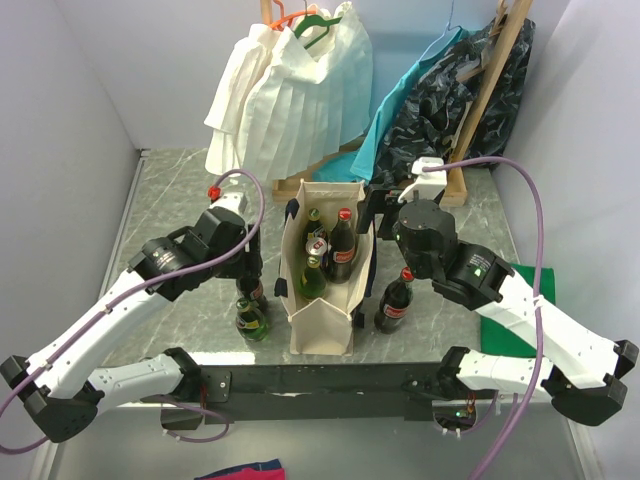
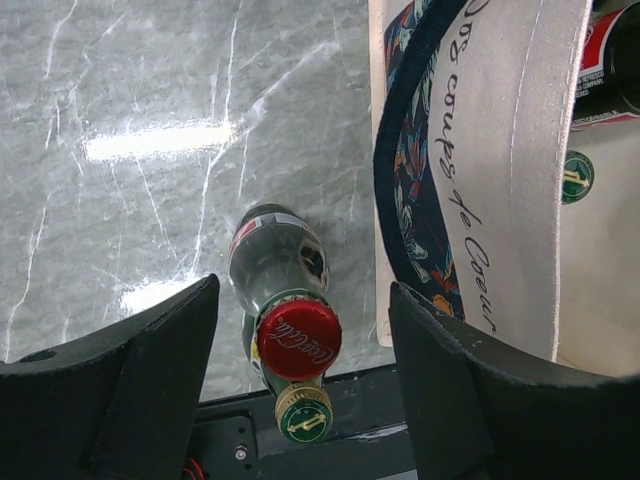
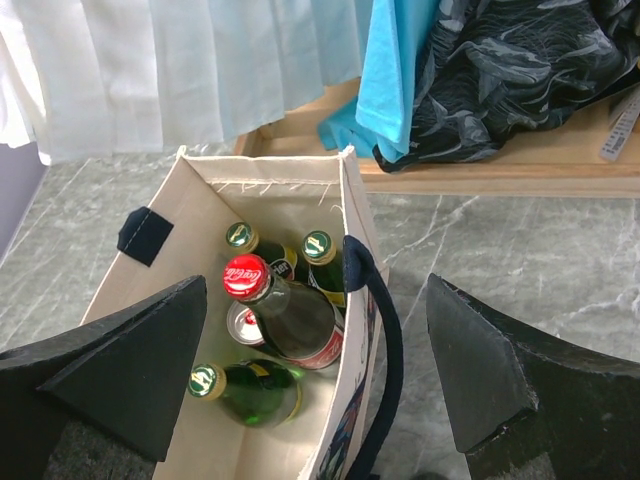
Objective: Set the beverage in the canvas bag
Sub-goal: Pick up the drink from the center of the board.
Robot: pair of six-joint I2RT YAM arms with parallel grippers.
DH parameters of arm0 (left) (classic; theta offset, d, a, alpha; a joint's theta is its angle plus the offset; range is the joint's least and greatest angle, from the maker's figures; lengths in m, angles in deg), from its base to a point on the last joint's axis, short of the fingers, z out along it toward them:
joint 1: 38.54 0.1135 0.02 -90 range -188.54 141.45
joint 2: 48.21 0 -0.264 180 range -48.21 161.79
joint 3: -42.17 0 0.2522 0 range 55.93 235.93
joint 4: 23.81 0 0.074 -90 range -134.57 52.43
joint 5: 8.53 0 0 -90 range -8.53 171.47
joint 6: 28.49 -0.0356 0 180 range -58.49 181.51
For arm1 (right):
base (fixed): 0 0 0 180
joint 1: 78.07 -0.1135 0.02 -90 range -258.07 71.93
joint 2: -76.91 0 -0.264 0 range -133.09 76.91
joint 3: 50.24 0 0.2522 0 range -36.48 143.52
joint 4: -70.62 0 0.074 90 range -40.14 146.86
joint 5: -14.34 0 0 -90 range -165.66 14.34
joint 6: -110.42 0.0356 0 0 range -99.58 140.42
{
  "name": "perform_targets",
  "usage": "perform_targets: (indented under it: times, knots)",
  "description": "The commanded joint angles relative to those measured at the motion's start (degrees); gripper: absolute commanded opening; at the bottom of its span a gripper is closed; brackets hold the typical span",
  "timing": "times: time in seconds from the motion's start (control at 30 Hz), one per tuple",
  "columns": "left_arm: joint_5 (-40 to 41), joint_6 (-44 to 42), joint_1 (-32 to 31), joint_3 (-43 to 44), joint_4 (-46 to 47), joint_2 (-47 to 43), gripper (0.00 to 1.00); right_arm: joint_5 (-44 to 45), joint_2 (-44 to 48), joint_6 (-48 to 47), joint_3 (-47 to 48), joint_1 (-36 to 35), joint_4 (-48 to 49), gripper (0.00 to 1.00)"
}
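Note:
The cream canvas bag (image 1: 322,325) stands upright mid-table with several bottles and a can inside. Left of it stand a red-capped cola bottle (image 2: 298,338) and a green-capped bottle (image 2: 303,415) nearer the table edge. My left gripper (image 2: 303,300) hangs open over the cola bottle, one finger on each side of the cap and a gap on both sides. My right gripper (image 3: 316,290) is open above the bag's right wall and navy handle (image 3: 385,340), holding nothing. Another cola bottle (image 1: 395,303) stands right of the bag.
At the back, a white pleated garment (image 1: 290,90), a teal cloth (image 1: 400,110) and a dark patterned garment (image 1: 470,90) hang on a wooden rack (image 1: 455,185). A green mat (image 1: 530,300) lies at the right edge. The bag wall (image 2: 510,150) is close to my left gripper's right finger.

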Motion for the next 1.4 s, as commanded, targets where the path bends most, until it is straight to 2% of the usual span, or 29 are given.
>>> perform_targets:
  times: [0.0, 0.57, 0.77, 0.9, 1.1, 1.17, 1.37]
  knots:
    - [-0.2, 0.8, 0.2, -1.1, 1.7, -0.7, 0.74, 0.3, 0.1, 0.3, 0.2, 0.5, 0.3, 0.96]
    - [0.1, 0.9, 0.3, -1.5, 2.4, -1.5, 0.69, -0.5, -0.4, 0.2, 0.6, 1.0, 0.0, 0.96]
    - [0.1, 0.4, 0.3, -0.8, 2.4, -1.0, 0.64, -0.5, -0.5, 0.2, 0.6, 1.0, 0.2, 0.96]
    - [0.0, 0.3, 0.2, -0.9, 2.5, -0.8, 0.55, -0.6, -0.7, 0.2, 0.7, 1.1, 0.1, 0.97]
    - [0.0, 0.2, 0.2, -0.8, 2.4, -0.7, 0.53, -0.4, -0.4, 0.2, 0.6, 1.1, 0.0, 0.96]
    - [0.0, 0.4, 0.3, -1.0, 2.4, -0.7, 0.49, -0.5, -0.5, 0.2, 0.5, 1.1, 0.1, 0.96]
    - [0.1, 0.6, 0.3, -1.6, 2.4, -1.2, 0.25, -0.7, -0.6, 0.3, 0.4, 1.1, 0.1, 0.96]
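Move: The cola bottle stands upright right under the left gripper, its cap about level with the pads and its middle some 10 cm below. The green bottle is about 7 cm back towards the base from it, in the same line. The canvas bag's middle is some 17 cm to the left gripper's right and 4 cm farther out, about 12 cm below. From the right hand the cola bottle lies roughly 30 cm left, 6 cm back and 22 cm below. Bring the left gripper straight down about 1 cm around the cap of the cola bottle, then hold it there without turning. Close the fingers, slowly at first and faster at the end, from about three quarters open to roughly a third, until the pads meet the bottle's top at the cap from both sides. ##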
